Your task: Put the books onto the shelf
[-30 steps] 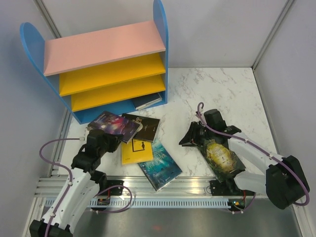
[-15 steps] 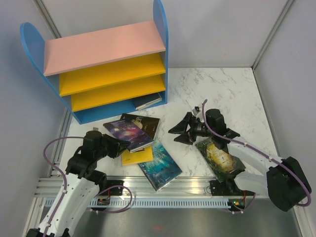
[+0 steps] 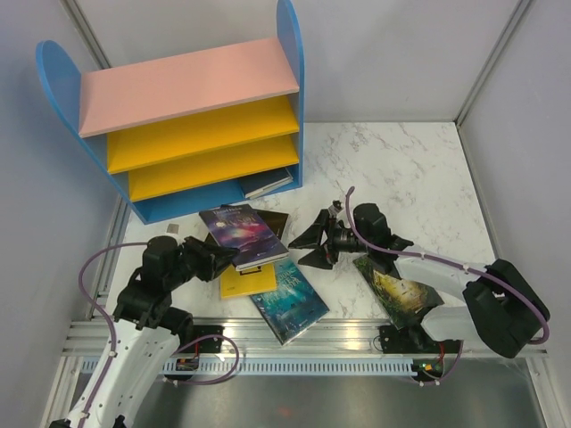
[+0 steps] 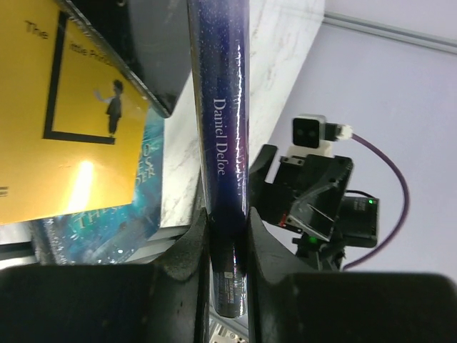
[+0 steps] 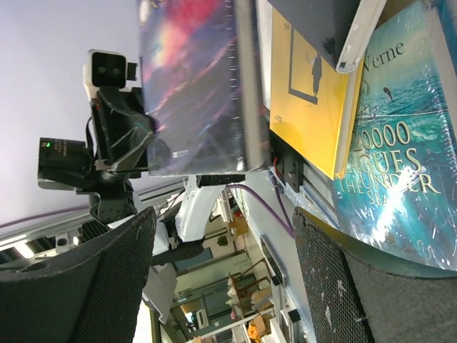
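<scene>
The shelf [image 3: 192,116] stands at the back left, with one book [image 3: 266,183] lying on its blue base. My left gripper [image 3: 217,259] is shut on the lower edge of a purple-navy book [image 3: 241,234], holding it above the table. In the left wrist view its spine [image 4: 225,128] runs up from between my fingers [image 4: 187,246]. My right gripper [image 3: 312,247] stands open just right of that book, its pads [image 5: 93,286] wide apart and empty. The yellow book [image 3: 243,281], teal book [image 3: 287,301] and black book [image 3: 275,223] lie below. A green-gold book [image 3: 397,290] lies under my right arm.
The marble table [image 3: 401,169] is boxed in by grey walls at the back and both sides. A metal rail [image 3: 294,343] with cables runs along the near edge. The right wrist view shows the left arm's wrist camera [image 5: 107,68] beside the purple book [image 5: 193,86].
The left gripper has lifted the purple book and carried it right, over the black book. The right gripper has opened and swung left toward it, leaving the green-gold book on the table.
</scene>
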Robot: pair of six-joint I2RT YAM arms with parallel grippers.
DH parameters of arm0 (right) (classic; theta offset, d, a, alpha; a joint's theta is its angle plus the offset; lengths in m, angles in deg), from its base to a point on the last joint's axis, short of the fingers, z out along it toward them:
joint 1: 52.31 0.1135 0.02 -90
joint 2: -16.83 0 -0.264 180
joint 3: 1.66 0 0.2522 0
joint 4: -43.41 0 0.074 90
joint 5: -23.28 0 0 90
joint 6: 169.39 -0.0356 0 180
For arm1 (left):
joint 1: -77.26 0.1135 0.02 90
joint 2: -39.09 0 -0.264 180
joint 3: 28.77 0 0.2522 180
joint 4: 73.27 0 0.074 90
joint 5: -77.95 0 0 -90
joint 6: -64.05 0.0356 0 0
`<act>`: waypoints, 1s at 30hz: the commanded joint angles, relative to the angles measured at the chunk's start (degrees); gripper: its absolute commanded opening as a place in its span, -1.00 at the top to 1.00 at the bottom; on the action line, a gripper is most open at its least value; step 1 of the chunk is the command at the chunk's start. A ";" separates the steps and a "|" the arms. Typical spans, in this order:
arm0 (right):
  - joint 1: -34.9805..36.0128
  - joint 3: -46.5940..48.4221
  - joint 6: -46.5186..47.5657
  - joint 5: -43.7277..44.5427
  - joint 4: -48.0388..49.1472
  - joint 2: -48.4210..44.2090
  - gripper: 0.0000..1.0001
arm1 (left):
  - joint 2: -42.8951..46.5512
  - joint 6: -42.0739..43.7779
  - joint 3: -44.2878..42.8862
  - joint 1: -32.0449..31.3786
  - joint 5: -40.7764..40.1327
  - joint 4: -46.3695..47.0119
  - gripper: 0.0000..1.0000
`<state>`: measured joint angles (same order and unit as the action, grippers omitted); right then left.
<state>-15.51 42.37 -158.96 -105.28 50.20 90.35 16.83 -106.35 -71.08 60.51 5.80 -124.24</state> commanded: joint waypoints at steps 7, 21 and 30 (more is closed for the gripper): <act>1.70 -1.25 -4.79 1.39 11.14 4.08 -0.63 | 1.87 -3.45 -3.70 -0.03 6.32 16.20 0.95; 7.14 4.80 -17.89 4.28 27.87 14.02 -0.23 | 6.79 -8.37 3.41 -0.03 4.74 23.50 0.95; 7.41 8.23 -17.20 7.01 26.03 14.90 0.29 | 9.25 -10.30 5.09 -0.03 4.39 24.38 0.95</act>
<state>-8.30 47.57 -176.69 -100.83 74.16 104.69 24.39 -114.31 -65.03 60.53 7.48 -110.34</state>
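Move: The purple book, already gripped by the left hand at its near left corner, has its middle about 12 cm to the right hand's left, 4 cm ahead and 3 cm higher. Some 14 cm below the right hand lie the yellow book, 14 cm left and 3 cm back; the blue book, 3 cm left and 8 cm back; and the dark book, 13 cm left and 8 cm ahead. From the left hand, the purple book's middle is about 5 cm ahead, 2 cm right, level. The right fingers come astride the free right end of the purple book and close on it, after an open-fingered reach of about 6 cm to the left that ends with a rise of some 3 cm and a slight roll. The left hand keeps its pinch throughout, lifting the book about 3.5 cm while its fingertips tip upward roughly 10 degrees. ##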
